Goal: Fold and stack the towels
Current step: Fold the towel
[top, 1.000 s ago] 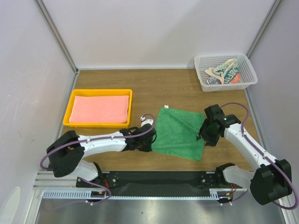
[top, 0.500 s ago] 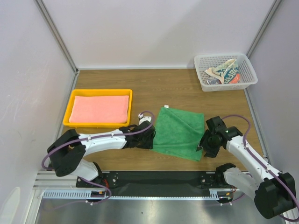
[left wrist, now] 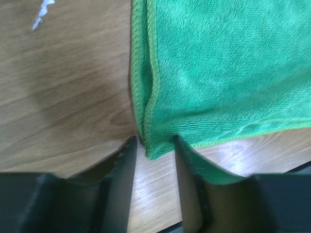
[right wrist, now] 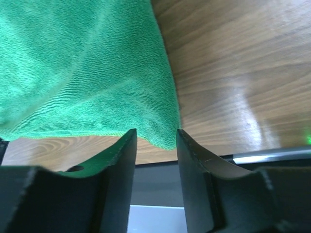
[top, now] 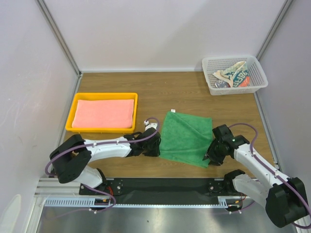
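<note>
The green towel [top: 187, 136] lies folded flat at the table's middle. My left gripper [top: 156, 147] sits low at its near-left corner; in the left wrist view the jaws [left wrist: 155, 141] stand open with that corner of the green towel [left wrist: 223, 73] between the tips. My right gripper [top: 209, 156] is at the near-right corner, also open [right wrist: 155, 136], with the tip of the green towel [right wrist: 82, 63] between its fingers. The salmon-pink towel [top: 103, 112] lies folded in the yellow tray. The patterned towel [top: 232, 75] is crumpled in the white basket.
The yellow tray [top: 77, 103] stands at the left, just behind the left arm. The white mesh basket [top: 256, 74] is in the back right corner. A black rail [top: 170, 187] runs along the table's near edge, close to both grippers.
The left gripper, shut a second ago, has opened and stayed at the towel's near-left corner. The right gripper has come nearer, down to the near-right corner, jaws slightly narrower.
</note>
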Controlling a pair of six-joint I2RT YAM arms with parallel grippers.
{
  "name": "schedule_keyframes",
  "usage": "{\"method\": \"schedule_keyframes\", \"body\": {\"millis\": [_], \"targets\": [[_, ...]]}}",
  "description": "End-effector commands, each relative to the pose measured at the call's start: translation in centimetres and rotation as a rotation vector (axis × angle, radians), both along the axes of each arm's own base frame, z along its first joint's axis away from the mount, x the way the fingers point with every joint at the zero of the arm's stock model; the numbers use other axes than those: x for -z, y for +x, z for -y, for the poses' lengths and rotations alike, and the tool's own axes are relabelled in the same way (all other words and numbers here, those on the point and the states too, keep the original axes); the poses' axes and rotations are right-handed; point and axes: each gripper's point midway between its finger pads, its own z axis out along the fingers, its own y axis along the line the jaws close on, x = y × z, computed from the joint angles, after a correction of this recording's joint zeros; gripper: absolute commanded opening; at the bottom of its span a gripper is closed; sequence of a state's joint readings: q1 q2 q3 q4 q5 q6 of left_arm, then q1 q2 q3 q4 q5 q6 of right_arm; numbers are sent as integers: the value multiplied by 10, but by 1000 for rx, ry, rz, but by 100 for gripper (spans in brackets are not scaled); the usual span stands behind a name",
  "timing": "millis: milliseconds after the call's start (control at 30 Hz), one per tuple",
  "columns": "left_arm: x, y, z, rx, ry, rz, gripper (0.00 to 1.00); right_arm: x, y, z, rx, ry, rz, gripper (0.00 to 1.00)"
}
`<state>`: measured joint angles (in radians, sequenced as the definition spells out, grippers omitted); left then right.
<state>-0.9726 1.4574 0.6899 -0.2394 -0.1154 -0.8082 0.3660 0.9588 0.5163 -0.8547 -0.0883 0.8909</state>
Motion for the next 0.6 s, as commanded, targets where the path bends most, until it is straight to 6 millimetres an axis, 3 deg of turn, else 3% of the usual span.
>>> {"method": "schedule_keyframes", "body": {"millis": [0,67,100,167,333,467,567], "targets": [[-3,5,13,-7,-53,6,32,0,4,-7,8,34,15,42],[-1,5,13,-7,-50,2,20,4,0,-8,-1,34,2,41],[-1,5,13,-7,-49,1,9,5,-1,-8,-2,31,-2,39],[1,5,10,-13,-30,-3,0,7,-6,-6,-13,23,-15,34],[-2,7,-5,-31,27,21,0,10,-12,-4,-43,13,-45,21],[1,-3,-25,-46,85,1,0,14,-22,-3,-75,6,-92,4],[2,-13,-36,-61,81,-20,0,16,-27,-4,-100,6,-119,0]]}}
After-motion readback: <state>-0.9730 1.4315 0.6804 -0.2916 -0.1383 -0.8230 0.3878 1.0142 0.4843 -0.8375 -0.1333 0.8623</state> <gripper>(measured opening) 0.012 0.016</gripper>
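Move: The green towel's near left corner lies just between my left fingertips, about 1 cm to the right and 1 cm below; the white label is some 19 cm ahead and 8 cm right, the yellow tray 18 cm ahead and 23 cm left. From my right hand the towel's near right corner lies about 2 cm back and 2 cm below, the far right corner some 19 cm ahead and 1 cm left. I pinch the towel's two near corners. My left hand eases barely 1 cm right and down as its half-open fingers shut on the near left corner, then draws that corner about 2 cm left. Meanwhile my right hand comes back and down some 2 cm in all and closes just inside the near right corner. ##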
